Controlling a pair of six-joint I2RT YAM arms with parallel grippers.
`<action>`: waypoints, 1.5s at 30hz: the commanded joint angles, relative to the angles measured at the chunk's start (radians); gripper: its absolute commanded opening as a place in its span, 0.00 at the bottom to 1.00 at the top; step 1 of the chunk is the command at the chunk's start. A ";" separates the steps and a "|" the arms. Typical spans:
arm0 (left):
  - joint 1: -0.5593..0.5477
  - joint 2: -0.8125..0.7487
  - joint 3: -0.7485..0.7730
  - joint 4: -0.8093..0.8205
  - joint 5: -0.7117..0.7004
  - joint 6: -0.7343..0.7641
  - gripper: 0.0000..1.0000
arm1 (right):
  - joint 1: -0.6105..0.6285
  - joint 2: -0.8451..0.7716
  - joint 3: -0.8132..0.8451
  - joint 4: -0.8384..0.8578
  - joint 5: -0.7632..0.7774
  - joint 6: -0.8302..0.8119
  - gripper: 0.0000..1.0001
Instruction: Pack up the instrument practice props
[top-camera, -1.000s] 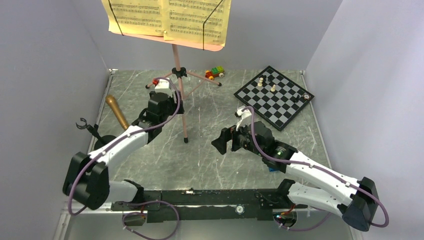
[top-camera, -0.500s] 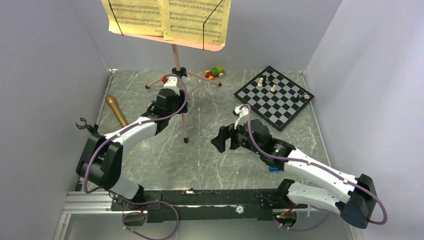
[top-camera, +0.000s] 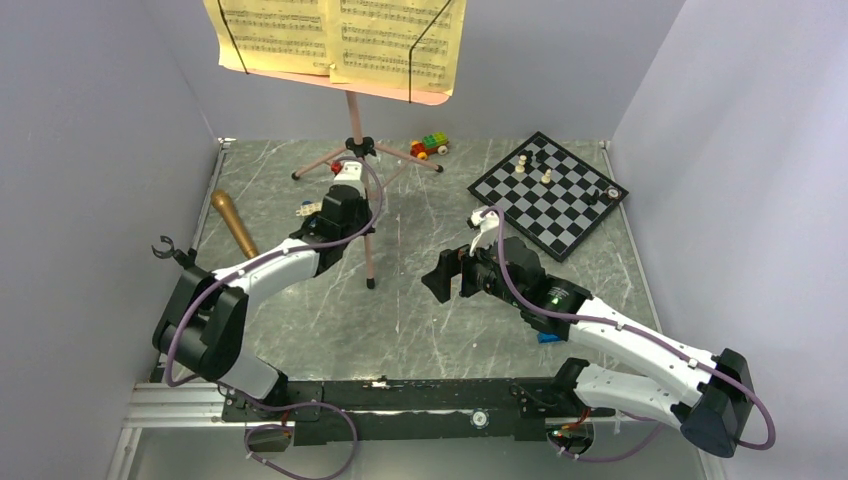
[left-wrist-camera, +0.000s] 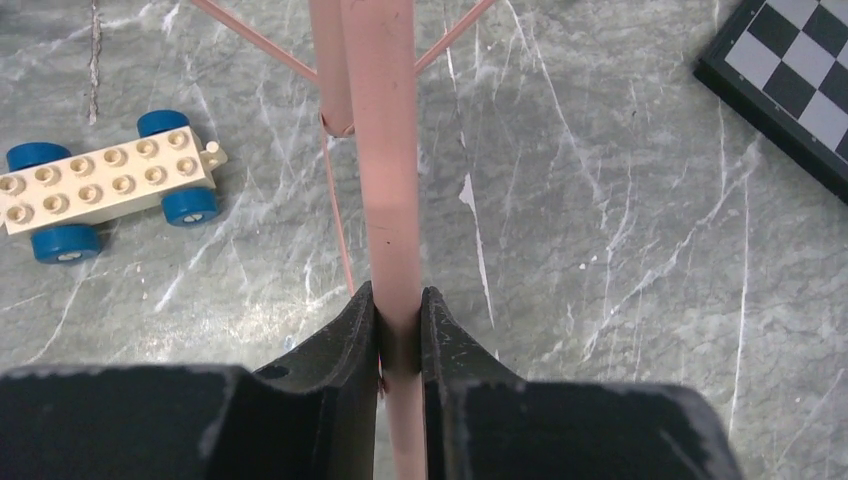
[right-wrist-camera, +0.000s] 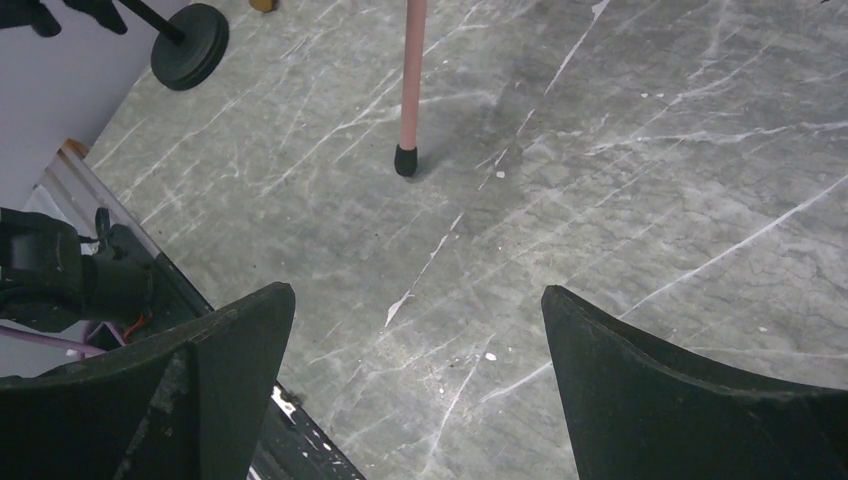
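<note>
The pink music stand (top-camera: 350, 112) stands at the back of the table, with yellow sheet-music pages (top-camera: 338, 35) on its desk. My left gripper (top-camera: 356, 197) is shut on the stand's front pink leg (left-wrist-camera: 390, 180), one finger pressed on each side of the tube. The leg's black foot (right-wrist-camera: 404, 160) rests on the table. A gold-brown microphone (top-camera: 233, 222) lies at the left edge. The black mic stand (top-camera: 172, 252) is near it, its round base (right-wrist-camera: 190, 45) flat on the table. My right gripper (top-camera: 446, 280) hovers wide open, holding nothing (right-wrist-camera: 420, 295).
A chessboard (top-camera: 548, 193) with a few pieces lies at the back right. A coloured brick car (top-camera: 430, 146) sits behind the stand. A white brick car with blue wheels (left-wrist-camera: 105, 185) lies left of the held leg. Grey walls close three sides.
My left gripper moved right and forward onto the stand's leg and closed on it. The right arm shifted only slightly.
</note>
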 joint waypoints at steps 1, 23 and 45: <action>-0.072 -0.078 -0.020 -0.074 -0.042 0.044 0.00 | -0.003 -0.027 0.044 -0.005 0.022 -0.008 0.99; -0.355 -0.362 -0.210 -0.258 -0.266 -0.277 0.00 | -0.003 -0.091 0.004 -0.027 0.082 -0.028 0.99; -0.533 -0.382 -0.194 -0.405 -0.354 -0.542 0.00 | -0.003 -0.128 -0.033 -0.040 0.123 -0.033 1.00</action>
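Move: The left fingers are already shut on the music stand's front leg; the open table it is brought to lies about 16 cm back and 4 cm right, 10 cm below. The leg's foot is some 9 cm back, straight below the line of the leg; the leg hub is 14 cm ahead, 14 cm up. The toy wagon sits about 11 cm ahead, 13 cm left, 8 cm down. From the right hand the gripped leg is roughly 18 cm ahead, 18 cm left, 6 cm down. Straight back towards its base at near-constant height, the left hand drags the music stand about 16 cm by its front leg, bearing some 4 cm right as it goes and easing off at the end, fingers keeping their pinch. The right hand, wide open and touching nothing, shifts about 3 cm right and slightly up. ##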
